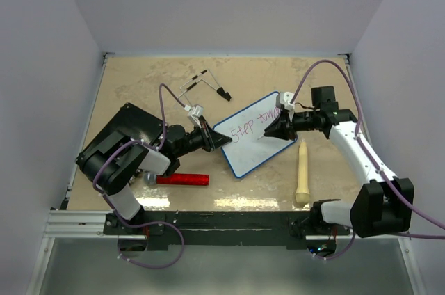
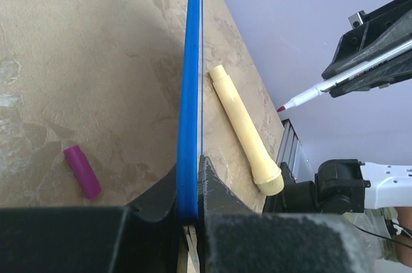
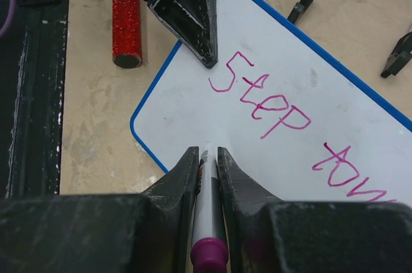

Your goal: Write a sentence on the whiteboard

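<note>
The whiteboard [image 1: 252,143] is held tilted above the table, white with a thin blue rim [image 2: 188,93]. My left gripper [image 1: 221,140] is shut on its left edge; the left wrist view shows the rim pinched between the fingers [image 2: 190,167]. The sentence [image 3: 261,96] so reads "Step" with a second word begun, in purple-pink [image 1: 254,124]. My right gripper [image 3: 207,150] is shut on a marker [image 3: 207,179], over blank board below "Step". In the left wrist view the marker's tip [image 2: 281,109] stands a little off the board's face.
A cream club-shaped stick [image 1: 302,172] lies right of the board. A red glittery cylinder [image 1: 182,179] lies near its lower left. A black slab [image 1: 128,128] sits at the left, and a wire-framed thing [image 1: 205,83] behind. A purple cap [image 2: 82,171] rests on the table.
</note>
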Controlling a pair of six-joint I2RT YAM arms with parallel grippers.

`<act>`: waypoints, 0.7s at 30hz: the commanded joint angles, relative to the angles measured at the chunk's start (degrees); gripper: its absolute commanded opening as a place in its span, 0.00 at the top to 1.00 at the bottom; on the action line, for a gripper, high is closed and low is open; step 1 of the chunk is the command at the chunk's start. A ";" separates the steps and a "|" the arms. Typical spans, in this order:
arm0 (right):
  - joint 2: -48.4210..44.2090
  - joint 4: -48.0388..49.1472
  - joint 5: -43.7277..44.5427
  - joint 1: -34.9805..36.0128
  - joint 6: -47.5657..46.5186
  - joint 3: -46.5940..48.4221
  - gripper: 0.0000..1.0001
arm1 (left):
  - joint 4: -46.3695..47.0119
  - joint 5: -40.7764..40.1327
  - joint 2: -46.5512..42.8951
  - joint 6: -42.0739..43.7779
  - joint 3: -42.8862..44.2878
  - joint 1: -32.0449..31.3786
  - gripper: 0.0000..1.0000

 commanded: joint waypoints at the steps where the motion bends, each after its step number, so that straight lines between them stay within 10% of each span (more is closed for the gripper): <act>1: 0.11 2.30 3.99 2.59 -0.97 1.62 1.00 | 11.50 -0.05 -0.68 -1.89 0.37 -0.35 1.00; 21: -1.65 20.93 20.34 22.19 7.64 -5.93 1.00 | 13.18 -3.56 0.11 -7.34 -0.51 -0.35 1.00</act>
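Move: The whiteboard's blank strip under the "S" of "Step" lies about 8 cm left of the right hand, some 4 cm back and 7 cm below. The written "Step" sits roughly 8 cm left and about 1 cm ahead, while the second word is about level sideways and 4 cm ahead, both some 6 cm lower. For the left hand, which grips the board's edge, that strip is about 5 cm right, 3 cm back and roughly level. Over the whiteboard's blank lower part, the already gripped marker is carried left by the right hand, about 7 cm and faster towards the end, towards the space beneath the "S" and the left gripper. The right hand also sinks and draws back a little, its wrist rolling and dipping by some 15 degrees in all. Both grippers keep their hold, the left one steadying the board. ##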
